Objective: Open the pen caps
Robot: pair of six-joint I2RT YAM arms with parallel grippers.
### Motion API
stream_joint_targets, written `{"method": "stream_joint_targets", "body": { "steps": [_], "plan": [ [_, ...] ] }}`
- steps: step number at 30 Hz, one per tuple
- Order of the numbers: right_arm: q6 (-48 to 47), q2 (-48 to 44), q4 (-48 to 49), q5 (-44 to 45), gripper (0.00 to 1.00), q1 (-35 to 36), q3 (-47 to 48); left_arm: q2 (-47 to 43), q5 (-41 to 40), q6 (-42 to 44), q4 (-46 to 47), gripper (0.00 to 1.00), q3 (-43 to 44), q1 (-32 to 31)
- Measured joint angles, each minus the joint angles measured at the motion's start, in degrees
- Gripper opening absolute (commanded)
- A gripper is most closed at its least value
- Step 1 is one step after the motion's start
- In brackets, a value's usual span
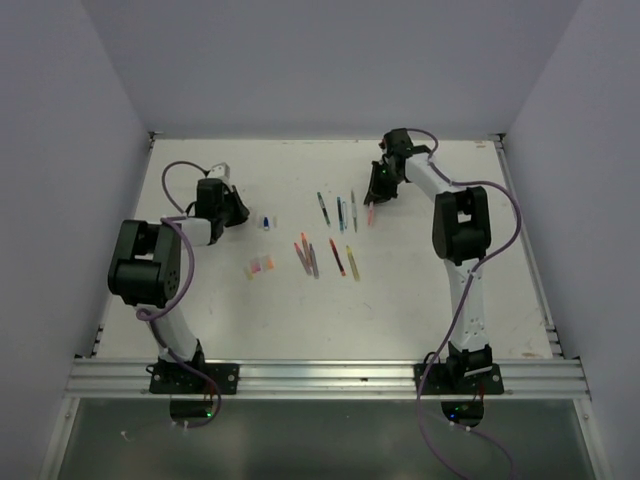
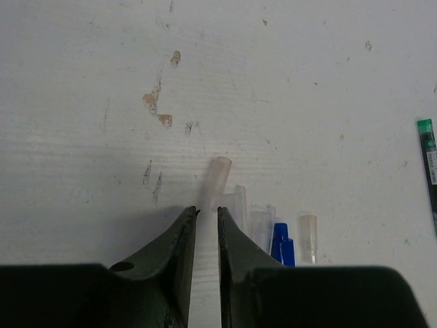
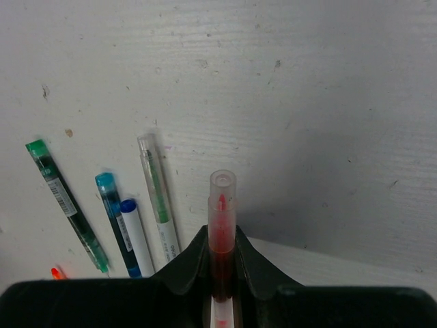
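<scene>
In the right wrist view my right gripper is shut on a red pen, which points away with a clear cap over its tip. Seen from above, that gripper is at the far right of the pens. My left gripper stands open by a narrow gap, bare table showing between the jaws. A pale pink cap lies on the table just past its tips. To its right lie two clear caps, a blue cap and a yellowish clear one. From above, the left gripper is beside the blue cap.
Several pens lie in two loose rows mid-table, a back row and a front row. Pink and orange caps lie left of them. Green, teal, white and clear pens lie left of the right gripper.
</scene>
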Motion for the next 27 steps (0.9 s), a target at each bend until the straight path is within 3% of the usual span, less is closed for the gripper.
{"method": "stream_joint_targets", "body": {
  "steps": [11,15,26,27],
  "plan": [
    [-0.5,0.6,-0.2,0.1,0.24,1.0,0.6,1.4,3.4,-2.2,-0.2,0.28,-0.1,0.1],
    [-0.8,1.7,-0.8,0.2,0.35,1.1,2.8,0.5,3.6,-2.7,0.0,0.38,-0.9,0.4],
    [-1.6,0.8,-0.7,1.9,0.54,1.6,2.4,-9.0,5.4,-7.3,1.7,0.49,-7.2,0.8],
    [-1.6,0.6,-0.7,2.3,0.62,1.8,2.2,-10.2,5.8,-7.6,1.4,0.51,-7.3,0.7]
  ]
}}
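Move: The right hand still grips the red pen low over the table; its laying spot is about 1 cm left and 1 cm below. The clear-capped green pen lies roughly 3 cm left, about level, and the white pen some 5 cm left and 2 cm back. The left hand's just-released pale cap lies about 2 cm ahead, 1 cm right and 2 cm below, with the blue cap some 5 cm right and 1 cm back. Right eases left about 1 cm and opens, releasing the red pen; left dips, then backs up and away, opening. ##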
